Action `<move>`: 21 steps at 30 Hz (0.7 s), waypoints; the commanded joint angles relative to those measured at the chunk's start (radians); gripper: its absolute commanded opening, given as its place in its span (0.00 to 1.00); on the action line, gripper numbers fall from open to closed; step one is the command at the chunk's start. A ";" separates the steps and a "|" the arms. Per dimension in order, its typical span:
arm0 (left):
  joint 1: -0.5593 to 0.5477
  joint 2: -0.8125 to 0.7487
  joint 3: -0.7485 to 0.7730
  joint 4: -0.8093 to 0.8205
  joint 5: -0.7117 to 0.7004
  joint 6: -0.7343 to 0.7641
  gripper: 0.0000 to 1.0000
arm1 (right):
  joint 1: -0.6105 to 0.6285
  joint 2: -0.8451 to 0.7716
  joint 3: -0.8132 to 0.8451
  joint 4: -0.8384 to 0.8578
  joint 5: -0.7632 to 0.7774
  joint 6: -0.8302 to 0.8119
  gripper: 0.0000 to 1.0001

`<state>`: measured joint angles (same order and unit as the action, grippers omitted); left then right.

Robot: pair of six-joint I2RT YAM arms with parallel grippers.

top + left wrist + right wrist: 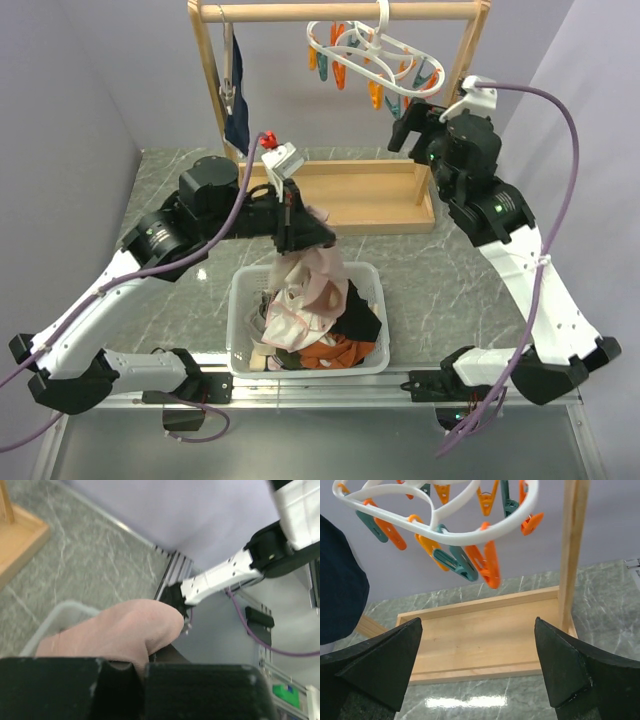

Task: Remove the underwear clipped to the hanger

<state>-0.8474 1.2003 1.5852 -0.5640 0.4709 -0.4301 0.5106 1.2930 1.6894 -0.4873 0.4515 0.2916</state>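
The white ring hanger (365, 50) hangs by its hook from the wooden rail, and its orange and teal pegs (470, 562) hold nothing. My right gripper (412, 118) is just below its right end, open and empty (477, 665). My left gripper (303, 238) is shut on pale pink-beige underwear (322, 278), which drapes down over the white basket (238, 300). In the left wrist view the pink cloth (115, 635) is pinched between the black fingers (200, 690). Whitish underwear with pink edging (285, 315) and a black piece (362, 312) lie in the basket.
A navy garment (237, 120) hangs from a clip at the rail's left end. The wooden rack has a tray base (350, 195) and upright posts (572, 555). Orange and other clothes (330, 352) fill the basket's front. Grey walls close in on both sides.
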 commanded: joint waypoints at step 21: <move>0.001 0.096 -0.780 0.174 -0.106 -0.125 0.01 | -0.014 -0.218 -0.312 -0.042 0.015 0.119 1.00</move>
<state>-0.8474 1.2606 0.8505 -0.5304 0.3248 -0.5034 0.5011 1.1156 1.4010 -0.5182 0.4545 0.3576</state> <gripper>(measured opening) 0.032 0.999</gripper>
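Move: The left hand already holds the dusty-pink underwear, high over the laundry basket, whose middle lies about 37 cm below, 3 cm back and 4 cm to its left. In the basket, the black underwear is roughly 9 cm right and 2 cm back of the hand, and the orange cloth some 10 cm back and 4 cm right. From the open, empty right hand, the basket lies about 24 cm back, 23 cm left and 40 cm below. The left hand plunges about 32 cm, picking up speed over the basket and drifting some 5 cm left, its shut fingers keeping their pinch on the pink underwear as the wrist tips them from nearly level, pointing right, to some 50 degrees below level. Meanwhile the right hand, fingers still wide open and empty, sinks about 7 cm and draws back 3 cm away from the clip hanger, its fingertips tipping slightly downward. ##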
